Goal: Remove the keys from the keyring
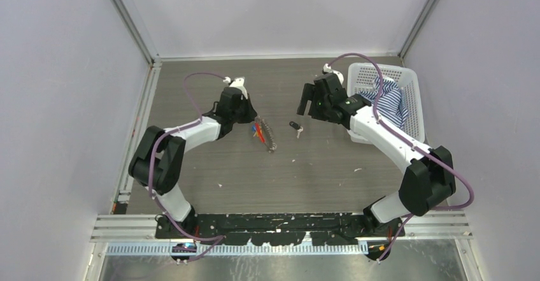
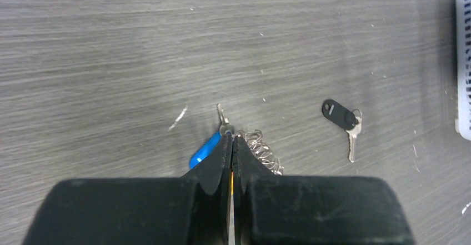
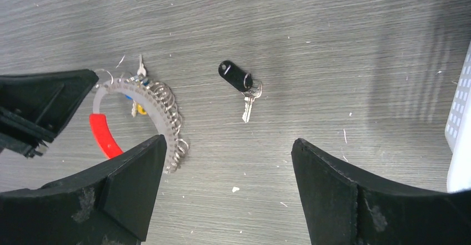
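Observation:
The keyring (image 3: 165, 107) is a pale loop with a red section and several small metal rings; it hangs from my left gripper and also shows in the top view as the keyring (image 1: 264, 134). My left gripper (image 2: 232, 139) is shut, pinching the keyring (image 2: 265, 153) at its end. A small silver key (image 2: 222, 116) and a blue tag (image 2: 203, 151) stick out beside the tips. A black-headed key (image 3: 240, 78) lies loose on the table, apart from the ring, and shows again as the black-headed key (image 1: 295, 127). My right gripper (image 3: 228, 141) hovers above and just beyond it, open, with nothing between its fingers.
A white basket (image 1: 407, 77) holding a blue-striped cloth (image 1: 390, 99) stands at the back right, close behind the right arm. Its edge shows as the basket (image 2: 464, 61). Small white flecks dot the grey wood-grain table.

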Motion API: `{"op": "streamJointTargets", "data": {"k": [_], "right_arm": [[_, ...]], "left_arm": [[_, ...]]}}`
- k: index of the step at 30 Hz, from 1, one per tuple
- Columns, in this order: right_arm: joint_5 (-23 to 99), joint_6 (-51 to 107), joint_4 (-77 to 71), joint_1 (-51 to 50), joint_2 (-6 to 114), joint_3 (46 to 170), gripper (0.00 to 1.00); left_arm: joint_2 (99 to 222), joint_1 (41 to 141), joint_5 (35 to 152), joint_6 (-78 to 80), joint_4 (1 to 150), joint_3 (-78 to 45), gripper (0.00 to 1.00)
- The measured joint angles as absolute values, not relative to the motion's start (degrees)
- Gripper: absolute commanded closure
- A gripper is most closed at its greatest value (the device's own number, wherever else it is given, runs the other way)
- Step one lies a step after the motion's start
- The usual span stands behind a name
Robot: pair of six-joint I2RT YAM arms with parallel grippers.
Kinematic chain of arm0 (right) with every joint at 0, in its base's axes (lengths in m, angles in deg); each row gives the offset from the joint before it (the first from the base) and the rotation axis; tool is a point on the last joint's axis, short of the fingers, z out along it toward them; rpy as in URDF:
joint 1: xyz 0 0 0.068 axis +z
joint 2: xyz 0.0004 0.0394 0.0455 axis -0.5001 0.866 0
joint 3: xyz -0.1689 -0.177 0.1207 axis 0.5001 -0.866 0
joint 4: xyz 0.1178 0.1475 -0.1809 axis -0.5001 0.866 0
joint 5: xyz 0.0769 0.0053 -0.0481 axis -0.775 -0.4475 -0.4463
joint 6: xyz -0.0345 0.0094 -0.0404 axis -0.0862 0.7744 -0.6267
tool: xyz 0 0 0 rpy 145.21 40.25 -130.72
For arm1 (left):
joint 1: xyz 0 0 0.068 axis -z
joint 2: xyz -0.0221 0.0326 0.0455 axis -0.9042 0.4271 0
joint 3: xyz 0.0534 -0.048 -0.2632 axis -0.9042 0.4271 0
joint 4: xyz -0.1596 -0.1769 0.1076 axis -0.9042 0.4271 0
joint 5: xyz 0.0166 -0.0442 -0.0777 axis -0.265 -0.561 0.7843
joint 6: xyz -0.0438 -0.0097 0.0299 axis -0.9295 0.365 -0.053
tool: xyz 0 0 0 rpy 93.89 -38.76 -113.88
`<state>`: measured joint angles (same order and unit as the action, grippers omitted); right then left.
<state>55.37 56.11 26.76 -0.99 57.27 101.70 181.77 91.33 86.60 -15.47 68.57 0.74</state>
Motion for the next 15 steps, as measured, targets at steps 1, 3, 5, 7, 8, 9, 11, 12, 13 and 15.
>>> {"op": "streamJointTargets", "data": {"k": [1, 3, 5, 7, 8, 9, 11, 12, 13, 15], "right_arm": [[55.28, 56.08, 26.8, -0.99, 57.21, 101.7, 0.12], [55.15, 56.08, 26.91, -0.99, 56.88, 101.7, 0.12], [54.95, 56.06, 26.98, -0.99, 56.51, 101.7, 0.12], [54.6, 56.06, 27.0, -0.99, 56.29, 101.7, 0.11], [54.45, 56.06, 26.98, -0.99, 56.27, 101.7, 0.11], [54.3, 56.06, 27.0, -0.99, 56.27, 101.7, 0.1], [54.17, 56.06, 27.07, -0.99, 56.27, 101.7, 0.08], [54.08, 56.04, 27.07, -0.99, 56.18, 101.7, 0.07], [54.01, 56.0, 27.2, -0.99, 56.01, 101.7, 0.07], [54.01, 55.86, 27.46, -0.99, 55.39, 101.7, 0.04]], "left_arm": [[182.38, 90.83, 86.58, -15.47, 68.99, -0.03, 0.92], [182.64, 89.87, 86.47, -15.39, 69.47, -0.57, 0.7], [182.64, 88.86, 86.43, -15.23, 69.53, -0.57, 0.49], [182.64, 88.09, 86.43, -15.26, 70.14, -0.57, 0.04], [182.62, 87.85, 86.43, -15.06, 70.43, -0.57, 0.01], [182.56, 87.66, 86.38, -14.97, 70.8, -0.53, 0.0], [181.92, 87.42, 86.16, -14.73, 72.02, -0.44, 0.0], [181.4, 87.42, 86.14, -14.58, 72.77, -0.47, 0.0], [180.61, 87.44, 86.16, -14.16, 73.93, -0.47, 0.0], [177.77, 87.46, 86.23, -13.62, 77.64, -0.62, 0.0]]}}
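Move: My left hand still pinches the top edge of the leaning keyring. The ring's middle lies about 4 cm back, 3 cm to the right and 4 cm below the fingertips, and its blue tag about 7 cm below, 1 cm back. The removed black fob with its key lies on the table, level with me and some 15 cm to the right, 8 cm lower. From my right hand the keyring's middle is about 14 cm left, 1 cm ahead and 12 cm down. I let go of the keyring, opening my left fingers from shut to fully wide while the hand drifts left about 4 cm, away from the black fob. On the way it eases roughly 1.5 cm forward and then comes back as far, and it starts to rise by about 1 cm at the end, the wrist hardly turning. ##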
